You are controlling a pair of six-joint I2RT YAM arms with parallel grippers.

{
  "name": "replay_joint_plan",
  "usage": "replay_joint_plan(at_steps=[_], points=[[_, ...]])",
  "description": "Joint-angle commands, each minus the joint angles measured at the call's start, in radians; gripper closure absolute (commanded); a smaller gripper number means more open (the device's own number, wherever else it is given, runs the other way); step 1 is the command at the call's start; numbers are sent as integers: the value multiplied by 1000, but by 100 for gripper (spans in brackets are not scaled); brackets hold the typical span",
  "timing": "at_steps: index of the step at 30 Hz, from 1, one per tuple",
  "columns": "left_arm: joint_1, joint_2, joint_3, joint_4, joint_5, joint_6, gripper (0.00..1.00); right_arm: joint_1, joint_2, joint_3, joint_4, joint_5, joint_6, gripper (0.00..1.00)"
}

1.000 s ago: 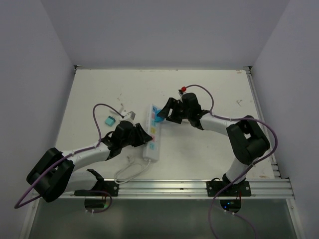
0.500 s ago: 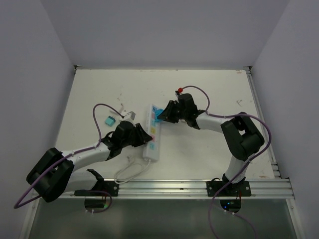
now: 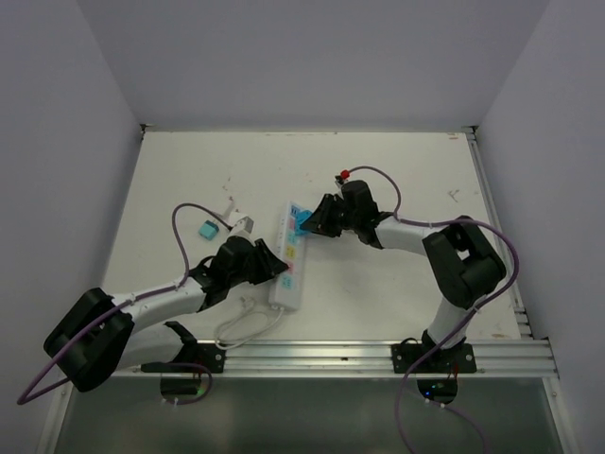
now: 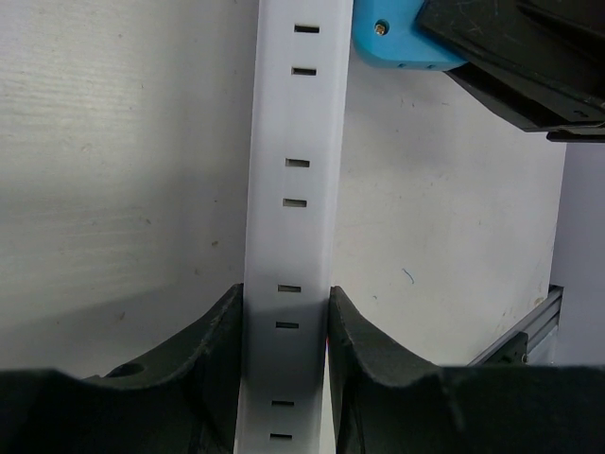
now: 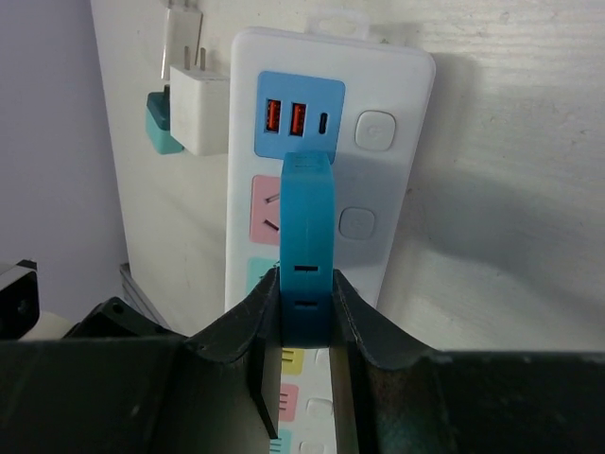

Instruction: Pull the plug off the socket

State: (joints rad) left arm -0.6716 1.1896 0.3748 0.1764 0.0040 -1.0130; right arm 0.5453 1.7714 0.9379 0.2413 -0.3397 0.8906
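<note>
The socket (image 3: 288,257) is a long white power strip lying on the table, its coloured outlet faces up (image 5: 378,180). A blue plug (image 5: 307,232) stands on it near its far end, over the pink and teal outlets (image 3: 301,220). My right gripper (image 5: 305,295) is shut on the plug, one finger on each flat side (image 3: 312,221). My left gripper (image 4: 284,317) is clamped across the strip's thickness near the middle (image 3: 275,266). In the left wrist view the plug (image 4: 402,43) sits against the strip's face.
A white charger (image 5: 198,123) with a teal piece (image 3: 206,229) lies left of the strip's far end. The strip's thin white cord (image 3: 248,327) loops toward the front metal rail (image 3: 378,354). Grey walls close in on three sides.
My right gripper's jaws have closed onto the blue plug. The left arm has shifted slightly, still clamped on the strip.
</note>
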Motion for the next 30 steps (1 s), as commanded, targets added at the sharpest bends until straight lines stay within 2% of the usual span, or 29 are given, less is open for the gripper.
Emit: replay_joint_plan(at_steps=[1,12,23,26,30], points=[[17,7,-50,-173,-177,-53,100,-50,-76,-30,26,15,-4,100],[17,33,-56,-210,-199,-116,100,-64,-147,-93,81,-1,39,100],[15,27,-59,-218,-216,-144,100,-73,-286,-113,-30,116,2,100],[17,27,-59,-203,-200,-139,100,-123,-323,-142,-53,126,-15,100],[17,25,-63,-158,-173,-122,100,-302,-392,-229,-85,119,-44,100]])
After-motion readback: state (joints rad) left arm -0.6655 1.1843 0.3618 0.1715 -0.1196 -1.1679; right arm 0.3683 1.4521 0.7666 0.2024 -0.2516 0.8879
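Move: The blue plug is already pinched in the right fingers, its middle about 1 cm ahead, 1 cm left and 1 cm below that hand, still in the socket at the power strip's far end; the strip's middle lies some 6 cm back, 4 cm left and 4 cm below. A loose white plug lies about 9 cm to the right, level ahead and some 5 cm lower. From the left hand, the blue plug is about 10 cm ahead, 5 cm right and 2 cm higher. The blue plug, kept in the right hand's closed grip, is first drawn slowly back and right by some 2 cm, then hauled up about 6 cm off the strip and carried right, over the table towards the white plug, turning clockwise. The left hand keeps the strip pinched throughout, easing slightly back, then shifting about 3 cm forward-left with a 10-degree counter-clockwise turn. ##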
